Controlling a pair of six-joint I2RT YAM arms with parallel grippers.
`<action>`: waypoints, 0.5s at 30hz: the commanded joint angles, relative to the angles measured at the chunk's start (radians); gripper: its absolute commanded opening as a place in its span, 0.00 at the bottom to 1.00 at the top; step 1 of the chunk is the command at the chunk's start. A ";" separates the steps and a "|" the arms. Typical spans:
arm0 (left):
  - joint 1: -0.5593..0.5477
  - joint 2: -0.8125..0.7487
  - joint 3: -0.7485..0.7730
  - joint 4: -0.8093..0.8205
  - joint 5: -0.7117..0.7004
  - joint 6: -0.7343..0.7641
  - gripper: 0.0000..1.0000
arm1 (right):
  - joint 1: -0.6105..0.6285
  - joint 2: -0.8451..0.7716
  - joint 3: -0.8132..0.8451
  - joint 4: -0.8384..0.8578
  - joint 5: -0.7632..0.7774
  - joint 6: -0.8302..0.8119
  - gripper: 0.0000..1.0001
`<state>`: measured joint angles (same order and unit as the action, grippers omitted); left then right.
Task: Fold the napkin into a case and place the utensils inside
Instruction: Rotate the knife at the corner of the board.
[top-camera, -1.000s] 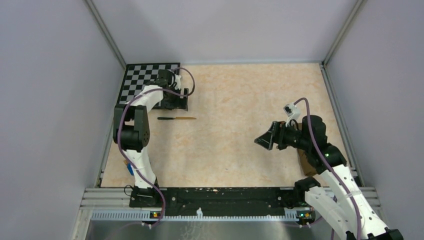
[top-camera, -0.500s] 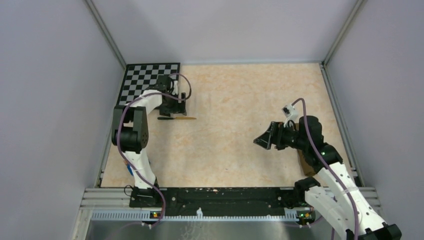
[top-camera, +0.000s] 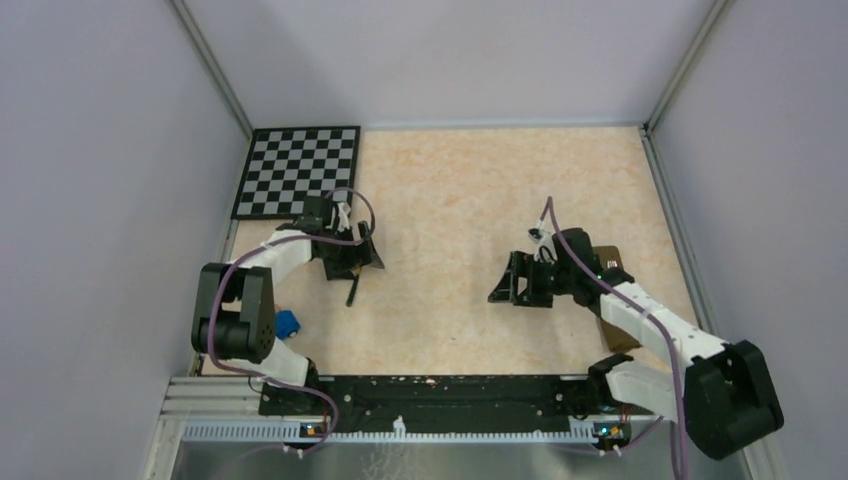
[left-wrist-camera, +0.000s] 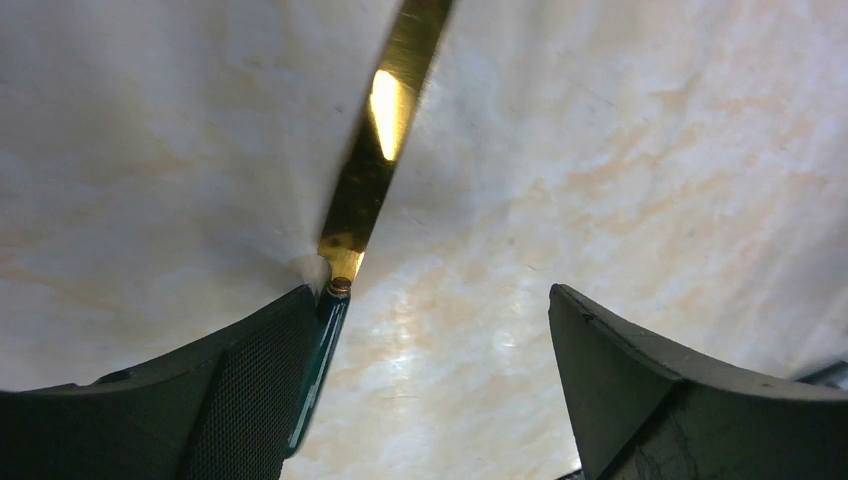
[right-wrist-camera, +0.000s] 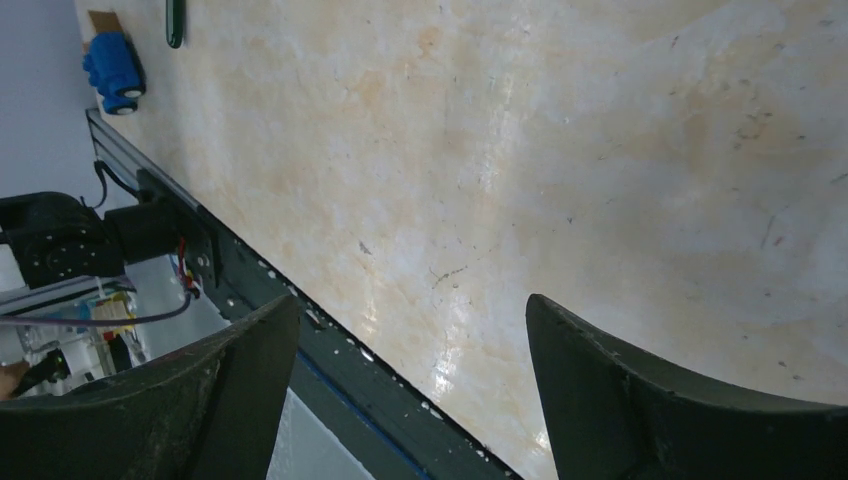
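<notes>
A knife with a gold blade (left-wrist-camera: 385, 130) and a dark handle (left-wrist-camera: 318, 370) lies on the table. My left gripper (left-wrist-camera: 430, 295) is open and straddles it, the handle resting against the inner face of the left finger. From above, the handle (top-camera: 352, 292) sticks out on the near side of the left gripper (top-camera: 358, 265). My right gripper (top-camera: 503, 280) hangs open and empty over bare table, its fingertips pointing left. The napkin, folded into a narrow dark brown case (top-camera: 612, 253), lies by the right edge, mostly hidden under my right arm.
A black-and-white checkerboard (top-camera: 297, 170) lies in the far left corner. A small blue toy car (top-camera: 288, 322) sits near the left arm's base, also seen in the right wrist view (right-wrist-camera: 113, 72). A black rail (top-camera: 440, 390) runs along the near edge. Grey walls enclose the table.
My left gripper came off the checkerboard toward the near side and now straddles the knife, which turned from lying crosswise to pointing near-far. My right arm swung lower and slightly left.
</notes>
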<state>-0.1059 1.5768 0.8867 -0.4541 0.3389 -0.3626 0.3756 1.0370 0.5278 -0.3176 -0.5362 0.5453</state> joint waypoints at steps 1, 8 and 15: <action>-0.045 -0.081 -0.135 0.110 0.180 -0.128 0.91 | 0.074 0.105 0.074 0.059 0.077 0.056 0.82; -0.072 -0.206 -0.191 0.124 0.143 -0.132 0.92 | 0.207 0.369 0.245 0.098 0.114 0.036 0.83; -0.049 -0.474 -0.058 -0.066 -0.160 -0.071 0.92 | 0.339 0.675 0.580 -0.015 0.223 -0.092 0.76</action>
<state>-0.1677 1.2842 0.7181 -0.4301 0.3935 -0.4717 0.6388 1.6043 0.9390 -0.2806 -0.4084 0.5472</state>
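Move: The knife's middle lies about 3 cm to the left of the left hand, level with it fore and aft and some 2 cm below; its dark handle points back and slightly left. From the left hand the board's middle is roughly 22 cm ahead and 16 cm left, and the blue toy car about 13 cm back and 20 cm left. From the right hand the knife is around 36 cm left, 6 cm ahead and 8 cm lower. The knife's handle is pushed back and to the right by the left hand's open left finger, already beside its front end, over roughly 5 cm with a slight roll of the wrist; the hand then lifts about 3 cm clear, drifting a little left. Meanwhile the open right hand sweeps left towards the knife, first sinking a little, then also reaching forward. ##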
